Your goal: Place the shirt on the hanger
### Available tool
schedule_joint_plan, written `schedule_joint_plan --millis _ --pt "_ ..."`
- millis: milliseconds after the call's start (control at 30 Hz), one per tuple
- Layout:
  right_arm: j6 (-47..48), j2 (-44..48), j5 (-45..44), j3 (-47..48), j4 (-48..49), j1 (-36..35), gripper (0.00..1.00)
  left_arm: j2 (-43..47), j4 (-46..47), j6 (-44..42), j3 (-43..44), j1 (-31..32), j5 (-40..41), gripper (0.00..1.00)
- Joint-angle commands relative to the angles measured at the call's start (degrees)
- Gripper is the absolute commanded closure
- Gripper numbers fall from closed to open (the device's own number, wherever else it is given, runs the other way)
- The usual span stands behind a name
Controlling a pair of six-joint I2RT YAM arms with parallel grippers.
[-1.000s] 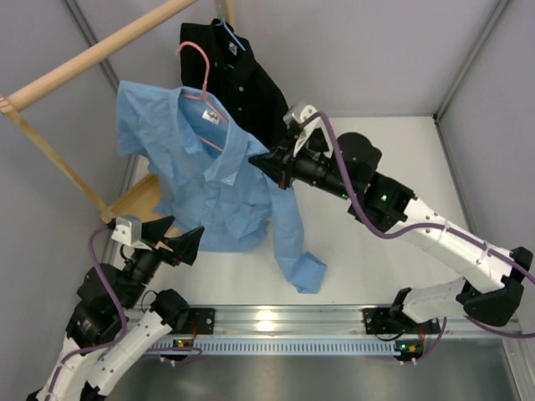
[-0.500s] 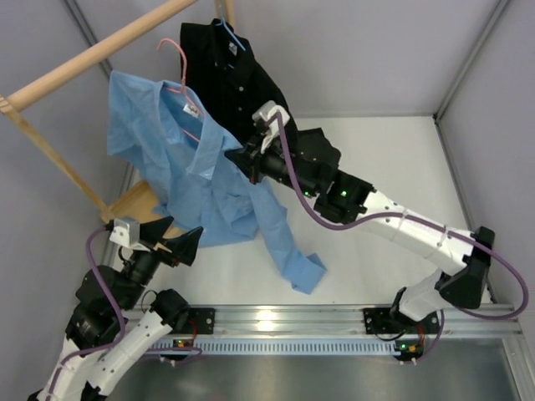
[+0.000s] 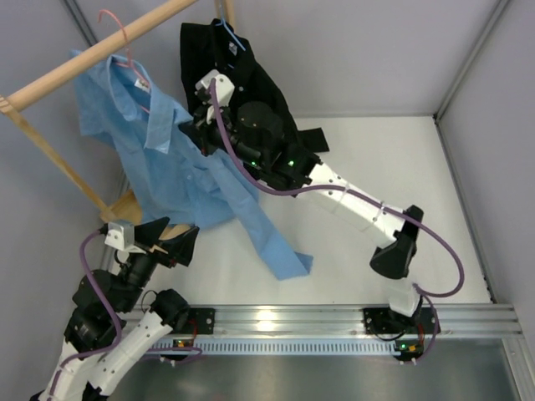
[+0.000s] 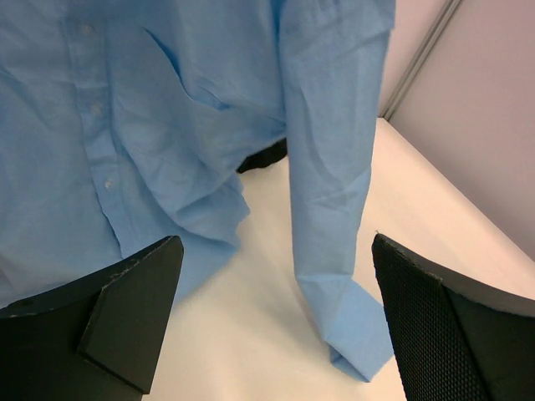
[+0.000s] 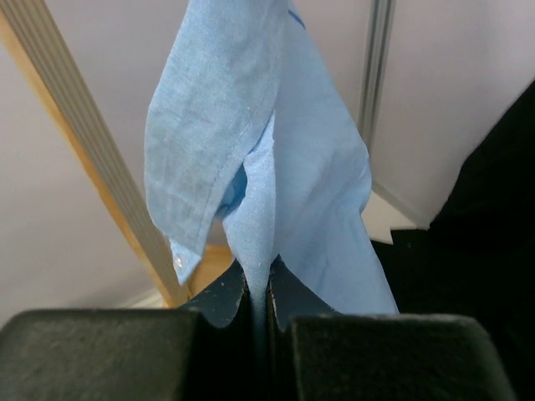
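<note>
The light blue shirt (image 3: 171,171) hangs from the pink hanger (image 3: 124,38), whose hook is up by the wooden rail (image 3: 84,57); I cannot tell if the hook rests on it. One sleeve trails down onto the white table, cuff (image 3: 292,266) lying flat. My right gripper (image 3: 195,132) is shut on a fold of the shirt (image 5: 276,150) near the collar, the cloth pinched between its fingertips (image 5: 259,284). My left gripper (image 3: 173,242) is low at the near left, open, with nothing between its fingers (image 4: 125,309); the shirt's front (image 4: 125,125) and hanging sleeve (image 4: 334,167) are ahead of it.
A black shirt (image 3: 247,75) hangs on a blue hanger (image 3: 231,33) just right of the blue one, close behind my right arm. The rack's wooden post (image 5: 92,175) and its base (image 3: 134,205) stand at the left. Grey walls close in the table.
My right arm has carried the shirt and hanger up and to the left, to the wooden rail. The trailing sleeve has slid left across the table. The left arm has stayed put.
</note>
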State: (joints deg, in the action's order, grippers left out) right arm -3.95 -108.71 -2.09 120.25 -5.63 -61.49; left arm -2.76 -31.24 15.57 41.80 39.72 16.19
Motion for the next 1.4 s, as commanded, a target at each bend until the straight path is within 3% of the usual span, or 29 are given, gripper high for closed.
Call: schedule_joint_plan --millis 0,100,467,1167,1200,1233,1267,1367 --pt "2.4 -5.6 1.6 16.5 -4.3 -0.9 1.00 0.2 2.2 0.7 -0.1 -0.2 0.3 0.02" --pt "2.5 -10.5 1.6 21.8 -8.0 0.3 1.00 0.0 2.2 0.7 -0.1 -0.3 -0.5 0.02" --pt "4.4 -18.0 3.4 26.4 -11.2 6.4 1.00 -2.2 2.2 0.2 0.0 -0.3 -2.5 0.02" --pt "4.7 -14.4 10.3 25.3 -14.7 15.2 1.00 -4.3 2.3 0.0 0.1 -0.3 -3.9 0.02" --pt "4.7 -14.3 10.6 25.1 -14.7 15.3 0.99 -4.4 2.3 -0.1 0.1 -0.3 -3.8 0.02" --pt "4.9 -14.0 10.8 24.9 -14.7 15.2 0.79 -4.5 2.3 -0.2 0.2 -0.3 -3.7 0.02" --pt "5.0 -13.6 10.7 23.7 -14.5 15.2 0.71 -4.9 2.4 -0.2 0.2 -0.3 -3.6 0.02" --pt "5.1 -11.5 11.0 21.6 -14.0 15.0 0.56 -5.4 2.2 -0.4 0.3 -0.3 -2.9 0.02"
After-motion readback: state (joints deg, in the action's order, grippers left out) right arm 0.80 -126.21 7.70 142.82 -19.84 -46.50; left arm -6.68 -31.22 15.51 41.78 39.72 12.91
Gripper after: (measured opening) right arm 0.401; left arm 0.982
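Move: The right hand keeps the blue shirt pinched at the shoulder, with the pink hanger inside it; the stretch of wooden bar meant for the hook is about 17 cm ahead of this hand, 7 cm left and 9 cm above. The hook itself stands some 6 cm ahead, 12 cm left and 14 cm higher than the hand, and the black shirt about 20 cm ahead, 10 cm right and 10 cm below. From the empty left hand that bar stretch is roughly 31 cm ahead, 3 cm left and 22 cm up. Still pinching the shoulder of the blue shirt, the right hand goes up and left by a small arc of a few centimetres, then swings forward and down, ending about 6 cm below its start with the fingertips dipped some 10 degrees, to set the hook onto the wooden bar. From there it travels level, forward and to the right along the bar towards the black shirt, about 14 cm forward in all, and at the end slows and parts its fingers around the cloth to a bit under half open. ##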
